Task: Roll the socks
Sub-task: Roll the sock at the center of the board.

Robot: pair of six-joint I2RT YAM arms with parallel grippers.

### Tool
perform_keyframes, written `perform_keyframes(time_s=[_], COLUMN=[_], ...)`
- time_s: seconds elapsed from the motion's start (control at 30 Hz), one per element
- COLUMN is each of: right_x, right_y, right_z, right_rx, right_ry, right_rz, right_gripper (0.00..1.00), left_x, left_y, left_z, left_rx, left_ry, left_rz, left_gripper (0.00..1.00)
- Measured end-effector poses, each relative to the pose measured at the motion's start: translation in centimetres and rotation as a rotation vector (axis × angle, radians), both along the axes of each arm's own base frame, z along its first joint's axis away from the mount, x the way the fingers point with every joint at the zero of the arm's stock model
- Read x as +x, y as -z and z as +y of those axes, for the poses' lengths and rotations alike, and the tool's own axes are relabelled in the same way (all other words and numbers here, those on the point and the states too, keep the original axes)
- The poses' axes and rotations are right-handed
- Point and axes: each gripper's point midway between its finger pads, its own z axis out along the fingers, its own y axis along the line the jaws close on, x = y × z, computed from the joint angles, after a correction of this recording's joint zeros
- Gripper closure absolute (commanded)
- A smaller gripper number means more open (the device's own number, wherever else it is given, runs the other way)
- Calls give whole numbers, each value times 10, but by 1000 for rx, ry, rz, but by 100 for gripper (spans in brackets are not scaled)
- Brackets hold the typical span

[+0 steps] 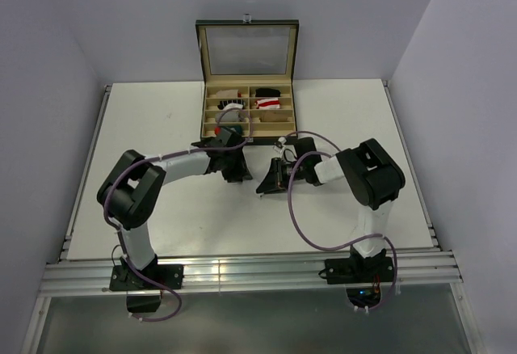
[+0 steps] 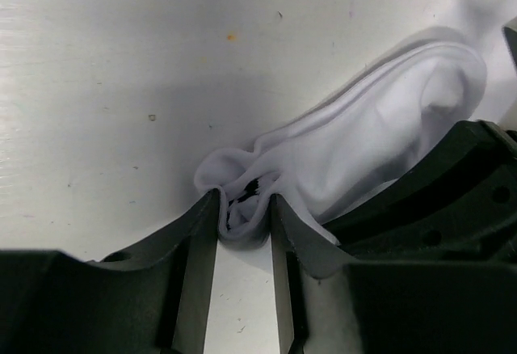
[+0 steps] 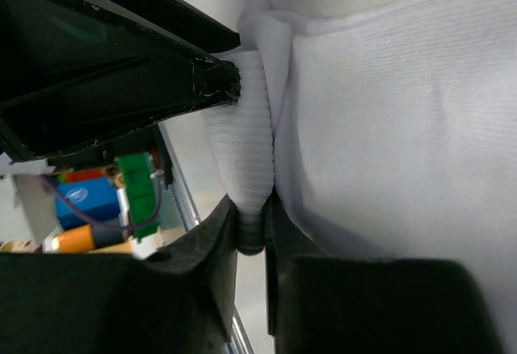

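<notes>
A white sock (image 2: 380,128) lies on the table between my two grippers. In the left wrist view my left gripper (image 2: 245,215) is shut on a bunched end of it, where a dark mark shows in the folds. In the right wrist view my right gripper (image 3: 253,223) is shut on the sock's ribbed cuff (image 3: 242,136), and the rest of the sock (image 3: 388,128) spreads to the right. From above, the left gripper (image 1: 234,166) and right gripper (image 1: 273,178) sit close together at mid-table and hide the sock. A red-and-white sock (image 1: 265,104) and a tan sock (image 1: 273,117) lie in the box.
An open compartment box (image 1: 247,87) with a raised glass lid stands at the back centre, just beyond the grippers. It holds several small items. The left arm's black housing (image 3: 121,55) fills the upper left of the right wrist view. Metal rails run along the table's near edge (image 1: 242,271).
</notes>
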Motion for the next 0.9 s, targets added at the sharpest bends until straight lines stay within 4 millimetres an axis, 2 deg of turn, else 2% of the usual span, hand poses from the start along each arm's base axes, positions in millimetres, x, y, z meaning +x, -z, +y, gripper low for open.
perform_keyframes(time_s=[0.1, 0.3, 0.43, 0.6, 0.8, 0.9], right_x=[-1, 1, 9, 7, -8, -9], right_y=[-3, -16, -37, -56, -52, -46], right_z=[-3, -16, -22, -14, 0, 9], right_rx=[-60, -271, -400, -515, -625, -676], right_ry=[28, 116, 181, 188, 98, 59], right_rz=[-51, -256, -463, -692, -857, -905], right_gripper=[63, 52, 51, 49, 48, 48], left_x=[-2, -1, -2, -4, -6, -6], left_y=[1, 1, 0, -1, -1, -1], left_z=[-3, -3, -1, 1, 3, 3], left_rx=[27, 92, 132, 169, 185, 186], left_ry=[29, 83, 122, 157, 179, 181], left_rz=[2, 3, 6, 12, 12, 12], left_gripper=[65, 64, 64, 63, 62, 62])
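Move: The half-rolled white sock is already in both grips: its ribbed roll runs between the hands, its middle some 2 cm ahead and 2 cm to the left of the right hand, and about 3 cm right of and 3 cm behind the left. The unrolled foot lies flat, its middle about 7 cm ahead and 5 cm right of the right hand. The sock box's middle is some 23 cm ahead of that hand and 4 cm left. The right fingers open and let go of the near end of the ribbed roll, and the hand lifts off steeply to nearly 6 cm, then eases back and left while sinking about 1 cm, its wrist swinging some 65 degrees from pointing left to pointing forward-left and more steeply down, to hover open over the freed end. The left hand stays in place beside it and keeps its pinch on the far end of the roll, turning about 15 degrees, clockwise and with its left side rising. ##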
